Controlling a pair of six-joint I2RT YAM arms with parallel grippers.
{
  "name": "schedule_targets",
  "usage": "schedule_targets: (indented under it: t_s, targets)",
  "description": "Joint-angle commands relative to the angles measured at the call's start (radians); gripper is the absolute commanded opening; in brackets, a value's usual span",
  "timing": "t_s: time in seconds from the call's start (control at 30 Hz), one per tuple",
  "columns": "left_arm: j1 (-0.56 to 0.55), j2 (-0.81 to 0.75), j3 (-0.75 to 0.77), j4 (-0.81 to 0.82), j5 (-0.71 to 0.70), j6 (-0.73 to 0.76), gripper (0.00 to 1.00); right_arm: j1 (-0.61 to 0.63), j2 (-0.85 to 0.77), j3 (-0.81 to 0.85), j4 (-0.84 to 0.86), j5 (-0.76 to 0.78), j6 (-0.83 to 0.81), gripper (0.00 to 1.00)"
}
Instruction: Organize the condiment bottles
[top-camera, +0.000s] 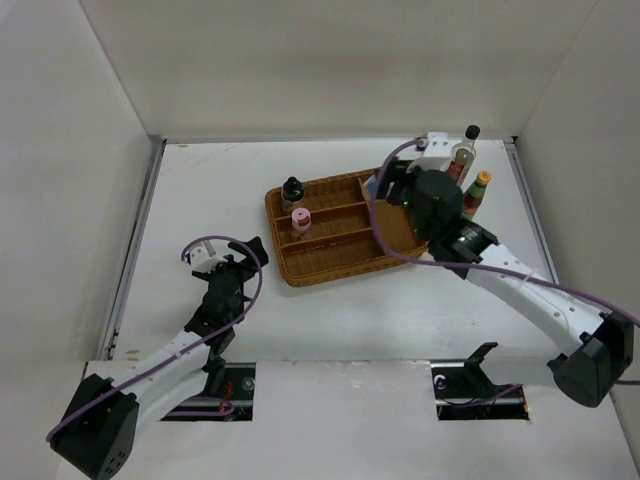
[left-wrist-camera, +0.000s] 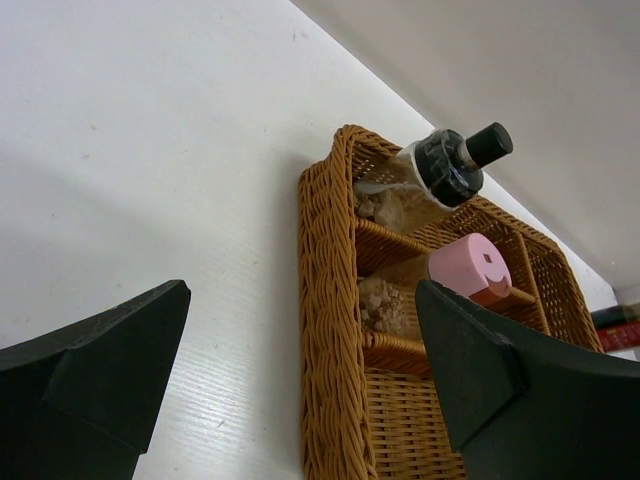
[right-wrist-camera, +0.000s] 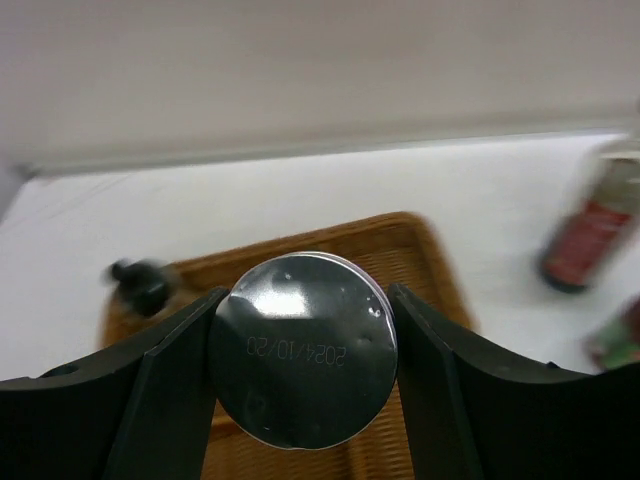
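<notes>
My right gripper is shut on the silver lid of a shaker, holding it above the right part of the wicker tray. In the top view part of the shaker shows just left of the right gripper. A squat dark black-capped bottle and a pink-lidded jar stand in the tray's left compartments. A tall clear black-capped bottle and a green orange-capped bottle stand on the table right of the tray. My left gripper is open and holds nothing, left of the tray.
The brown wicker tray has dividers and sits at the table's middle back. In the left wrist view its near rim runs between my open fingers, with the dark bottle and pink jar beyond. White walls enclose the table.
</notes>
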Motion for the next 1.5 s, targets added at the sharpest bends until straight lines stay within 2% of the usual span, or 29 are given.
schedule_targets:
  t_s: [0.0,0.1,0.23,0.57,0.77,0.9,1.0,1.1,1.2,1.33,1.47]
  targets:
    - [0.017,-0.022,-0.012,0.044,-0.003,-0.027,1.0,0.147,0.062,0.009,0.072,-0.052,0.042,0.55]
    - [0.035,-0.034,-0.018,0.038,0.007,-0.044,1.0,0.279,0.156,0.067,0.078,-0.074,0.043,0.55]
    - [0.043,-0.057,-0.024,0.028,0.011,-0.049,1.0,0.374,0.268,0.127,0.083,-0.075,0.04,0.55]
    - [0.043,-0.04,-0.021,0.028,0.02,-0.055,1.0,0.411,0.415,0.133,0.1,-0.098,0.052,0.58]
    - [0.045,-0.044,-0.021,0.028,0.027,-0.055,1.0,0.419,0.489,0.13,0.094,-0.1,0.085,0.69]
    - [0.042,-0.048,-0.021,0.028,0.027,-0.055,1.0,0.419,0.441,0.127,0.089,-0.085,0.072,0.91]
    - [0.045,-0.045,-0.021,0.028,0.027,-0.055,1.0,0.41,0.35,0.136,0.048,-0.086,0.048,0.99]
    - [0.043,-0.054,-0.021,0.028,0.027,-0.055,1.0,0.336,0.224,0.105,0.043,-0.088,0.026,1.0]
    - [0.043,-0.054,-0.023,0.026,0.027,-0.055,1.0,0.159,0.122,0.084,0.034,-0.098,0.025,1.0]
    - [0.034,-0.039,-0.017,0.026,0.027,-0.054,1.0,-0.114,0.114,0.119,0.0,-0.03,0.006,0.99]
    - [0.034,-0.044,-0.018,0.026,0.021,-0.052,1.0,-0.291,0.18,0.191,-0.006,0.083,-0.03,0.98]
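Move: My right hand already holds the blue-and-white jar high up; its place, the tray's near-left end, lies about 7 cm back, 22 cm left and 19 cm down. The pink-capped jar, at about that depth, is 24 cm left and level fore-and-aft; the black-capped jar is 26 cm left, 9 ahead. The tall clear bottle stands about 17 cm ahead, 18 right, also some 18 lower. From my idle left hand that place is some 20 cm right, level ahead and in height. I swing the jar in my right hand some 20 cm left and a little back while lowering it about 17 cm, the wrist turning nearly 30 degrees counter-clockwise and tipping down, into the tray just nearer than the pink-capped jar. There I open my fingers and let go, rise clear, then sweep fast about 30 cm right and forward towards the tall clear bottle, the wrist swinging back clockwise and levelling, fingers open. ##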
